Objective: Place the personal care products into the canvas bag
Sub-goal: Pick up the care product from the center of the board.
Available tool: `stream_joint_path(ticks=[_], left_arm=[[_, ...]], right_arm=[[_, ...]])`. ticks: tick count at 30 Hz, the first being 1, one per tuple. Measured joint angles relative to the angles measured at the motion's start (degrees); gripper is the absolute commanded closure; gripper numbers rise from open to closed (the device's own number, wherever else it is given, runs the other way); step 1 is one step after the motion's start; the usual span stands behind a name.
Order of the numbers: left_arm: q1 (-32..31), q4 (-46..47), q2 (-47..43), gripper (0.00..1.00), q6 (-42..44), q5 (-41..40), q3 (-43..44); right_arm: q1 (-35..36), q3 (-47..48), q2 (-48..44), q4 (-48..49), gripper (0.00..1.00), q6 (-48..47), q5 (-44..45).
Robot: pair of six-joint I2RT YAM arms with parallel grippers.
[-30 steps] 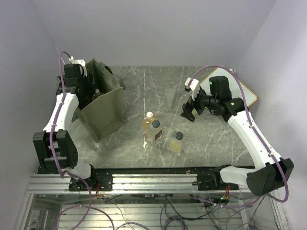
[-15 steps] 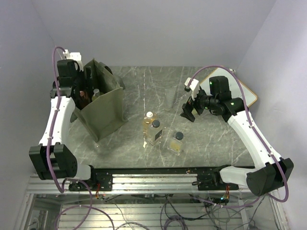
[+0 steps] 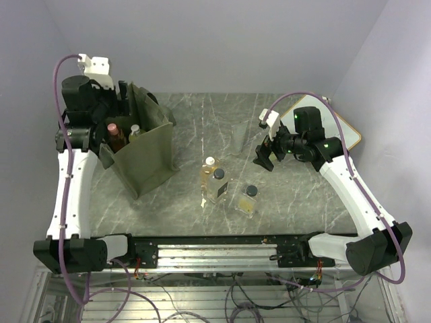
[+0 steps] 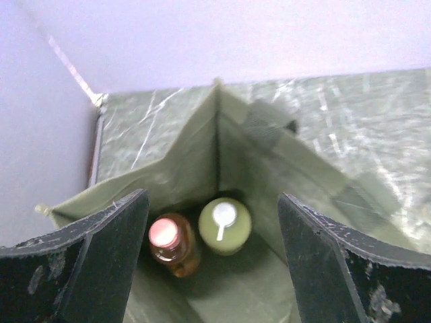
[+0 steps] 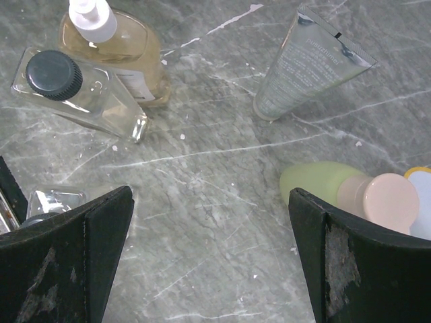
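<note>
The olive canvas bag (image 3: 145, 151) stands upright at the far left. Inside it stand an orange bottle (image 4: 172, 243) with a pink cap and a yellow-green bottle (image 4: 224, 225) with a white cap. My left gripper (image 4: 212, 262) hangs open above the bag's mouth, holding nothing. On the table lie a cream pump bottle (image 5: 118, 42), a clear square bottle (image 5: 81, 94) with a dark cap, a second clear bottle (image 3: 248, 200), a grey tube (image 5: 310, 64) and a pale green bottle (image 5: 337, 185) with a peach cap. My right gripper (image 5: 212, 259) is open and empty above bare marble between them.
A wood-framed whiteboard (image 3: 340, 128) lies at the far right, partly under the right arm. A white and yellow item (image 5: 421, 195) peeks in at the right edge of the right wrist view. The walls stand close behind and beside the bag.
My left arm has lifted up and back, out of the bag, leaving the bottles inside. The right arm and the bottles on the table have not moved.
</note>
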Motion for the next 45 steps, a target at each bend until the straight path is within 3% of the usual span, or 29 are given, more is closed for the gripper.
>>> stream_joint_path(ticks=[4, 12, 25, 33, 45], left_arm=[[-3.96, -1.36, -2.05, 0.12, 1.66, 4.72, 3.06], [-19.15, -5.97, -3.21, 0.11, 7.65, 10.32, 5.97], [-33.40, -9.97, 1.55, 0.13, 11.74, 11.10, 4.35], [-39.26, -8.61, 6.36, 0.13, 10.86, 10.88, -0.35], [-42.21, -6.23, 11.69, 0.18, 10.01, 9.81, -4.31]], right_arm=[[0.00, 0.00, 0.00, 0.22, 0.00, 0.22, 0.15], [-0.24, -0.07, -0.24, 0.42, 0.00, 0.98, 0.85], [-6.05, -0.28, -1.92, 0.57, 0.00, 1.62, 0.35], [-9.01, -0.28, -2.16, 0.55, 0.00, 1.62, -0.48], [-9.88, -0.52, -2.32, 0.68, 0.00, 1.62, -1.64]])
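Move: From the left hand, the amber white-capped bottle in the centre stands about 12 cm back, 28 cm to the right and 27 cm below. The canvas bag lies roughly 22 cm beneath this hand and 4 cm to the right. A black-capped bottle stands 4 cm right of the amber bottle and 4 cm nearer; the grey tube is 11 cm right of it and 14 cm farther out. From the right hand, the amber bottle is 15 cm left, 2 cm back, 15 cm below. Heading for the amber bottle with nothing touched yet, the left hand rises about 5 cm away from the bag, sweeps nearly 30 cm right while drawing back 10, then sinks to end over the cap. It turns some 55 degrees clockwise and tips down, fingers staying open. The empty right hand shifts about 5 cm right, away from that bottle. ##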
